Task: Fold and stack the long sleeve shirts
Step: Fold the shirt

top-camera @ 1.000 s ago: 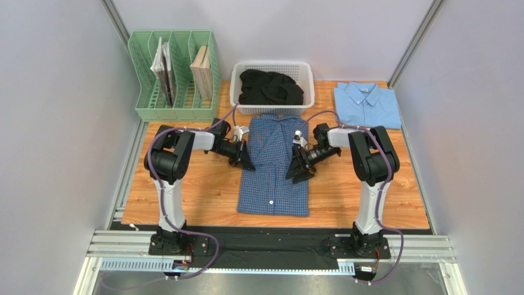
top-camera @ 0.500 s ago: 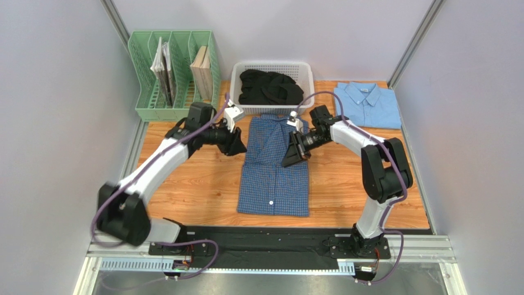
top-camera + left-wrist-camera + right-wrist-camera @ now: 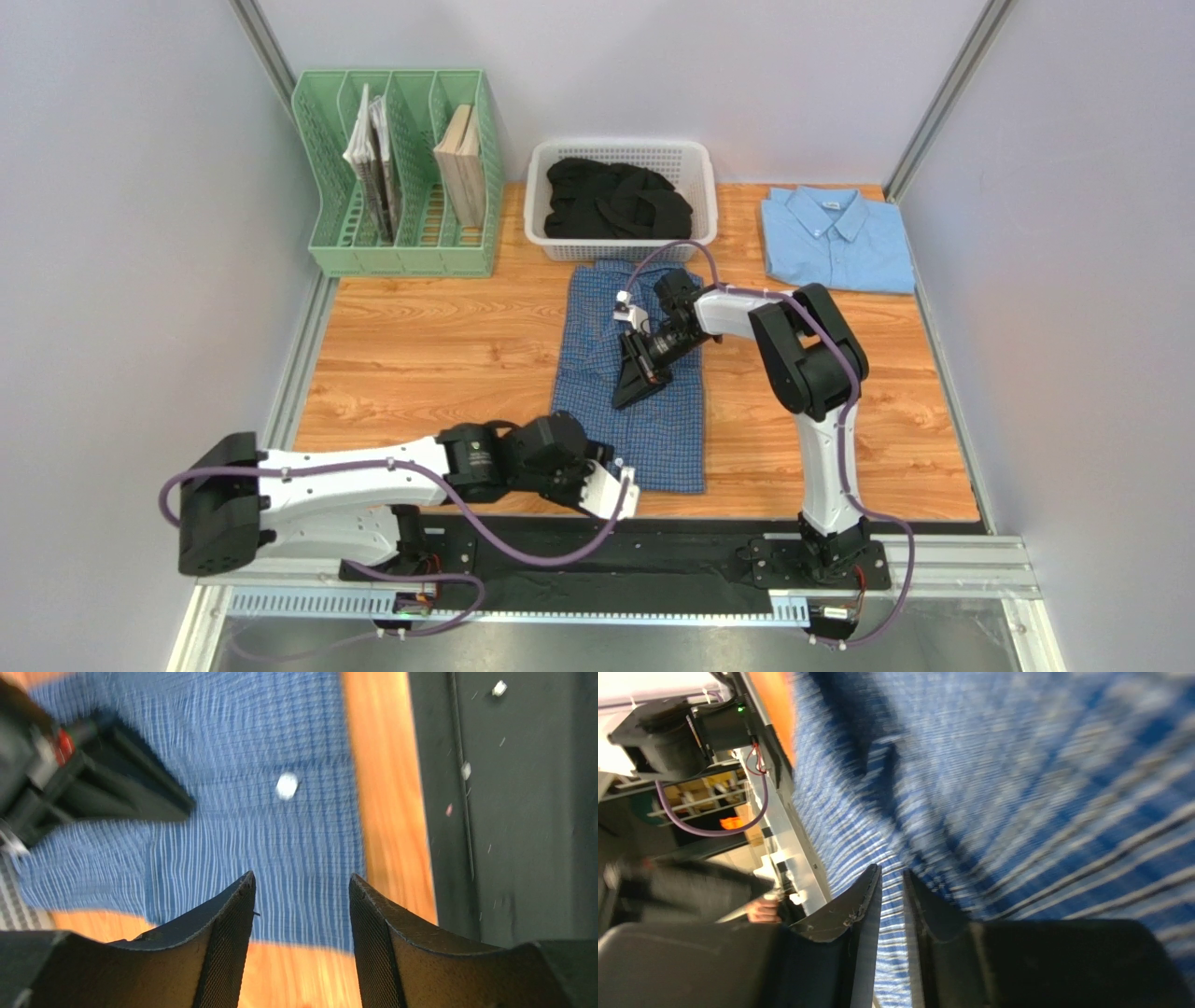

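Note:
The dark blue checked long sleeve shirt (image 3: 659,420) lies folded at the table's centre, its white button (image 3: 286,785) showing in the left wrist view. The plain light blue shirt (image 3: 836,241) lies folded at the back right. My left gripper (image 3: 622,493) hovers open at the checked shirt's near edge with nothing between its fingers (image 3: 302,878). My right gripper (image 3: 627,396) lies low over the middle of the checked shirt (image 3: 1032,777). Its jaws (image 3: 892,871) stand a narrow slit apart, and blur hides whether cloth is pinched.
A green file rack (image 3: 400,175) holding books stands at the back left. Beside it, a white basket (image 3: 622,151) holds dark clothes. A black strip (image 3: 673,539) and metal rails run along the near edge.
My left arm swung from the shirt's upper left down to its near edge and its jaws opened. My right gripper moved left onto the shirt's middle and its jaws narrowed.

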`<state>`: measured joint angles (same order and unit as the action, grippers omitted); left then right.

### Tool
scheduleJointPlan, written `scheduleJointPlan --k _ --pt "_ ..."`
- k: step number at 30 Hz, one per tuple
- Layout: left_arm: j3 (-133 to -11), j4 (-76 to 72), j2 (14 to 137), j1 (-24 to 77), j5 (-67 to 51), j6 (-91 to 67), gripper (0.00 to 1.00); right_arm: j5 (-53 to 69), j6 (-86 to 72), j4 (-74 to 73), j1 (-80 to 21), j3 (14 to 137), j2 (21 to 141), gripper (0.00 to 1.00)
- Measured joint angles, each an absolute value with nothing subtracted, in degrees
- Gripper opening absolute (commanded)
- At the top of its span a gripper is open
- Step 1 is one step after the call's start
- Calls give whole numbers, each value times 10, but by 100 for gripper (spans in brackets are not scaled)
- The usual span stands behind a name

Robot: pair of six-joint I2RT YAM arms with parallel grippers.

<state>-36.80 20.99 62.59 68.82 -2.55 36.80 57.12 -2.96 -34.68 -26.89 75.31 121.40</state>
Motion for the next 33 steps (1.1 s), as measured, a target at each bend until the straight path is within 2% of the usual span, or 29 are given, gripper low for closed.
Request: scheduleJointPlan --k 7,12,15,16,19,24,30,33 --pt "-368 116 740 791 45 364 57 588 -30 -346 -266 753 1232 24" --pt "-352 48 821 799 89 371 54 591 -30 -345 -265 753 1235 24" --pt "-350 -4 851 799 123 382 30 596 -30 -344 -264 754 1238 24" --pt "-350 -11 858 799 128 383 19 597 -30 -344 -264 754 1239 24" --pt "-352 -22 873 802 148 390 0 600 -29 -344 -264 755 1241 24" --pt "-373 42 852 803 140 375 0 601 -29 -343 -268 754 1240 25" --pt "-467 241 758 797 68 322 0 595 -28 -340 -312 718 1212 27" --pt "-526 329 728 798 18 295 0 589 -25 -349 -352 698 1182 32"
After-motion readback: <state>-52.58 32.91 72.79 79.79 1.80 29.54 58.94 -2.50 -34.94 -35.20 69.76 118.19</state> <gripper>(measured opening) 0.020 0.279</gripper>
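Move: The middle of the shirt's near hem lies about 5 cm to the right of my open left hand, 1 cm ahead and some 7 cm below. From that hand the white button is roughly 5 cm ahead, 5 cm right and 7 cm down, and the shirt's near-left corner 2 cm ahead, 5 cm left and 7 cm down. From my right hand, already on the shirt, the mid-hem lies about 12 cm back, straight in line and 1 cm below. My left hand sinks about 7 cm while swinging 5 cm right, slightly back and then forward again, shuts its fingers on the middle of the near hem, and lifts it some 10 cm while drawing back about 4. My right hand keeps bearing on the cloth in place, fingers nearly shut, then late on drags it about 7 cm back towards me and a little left. ##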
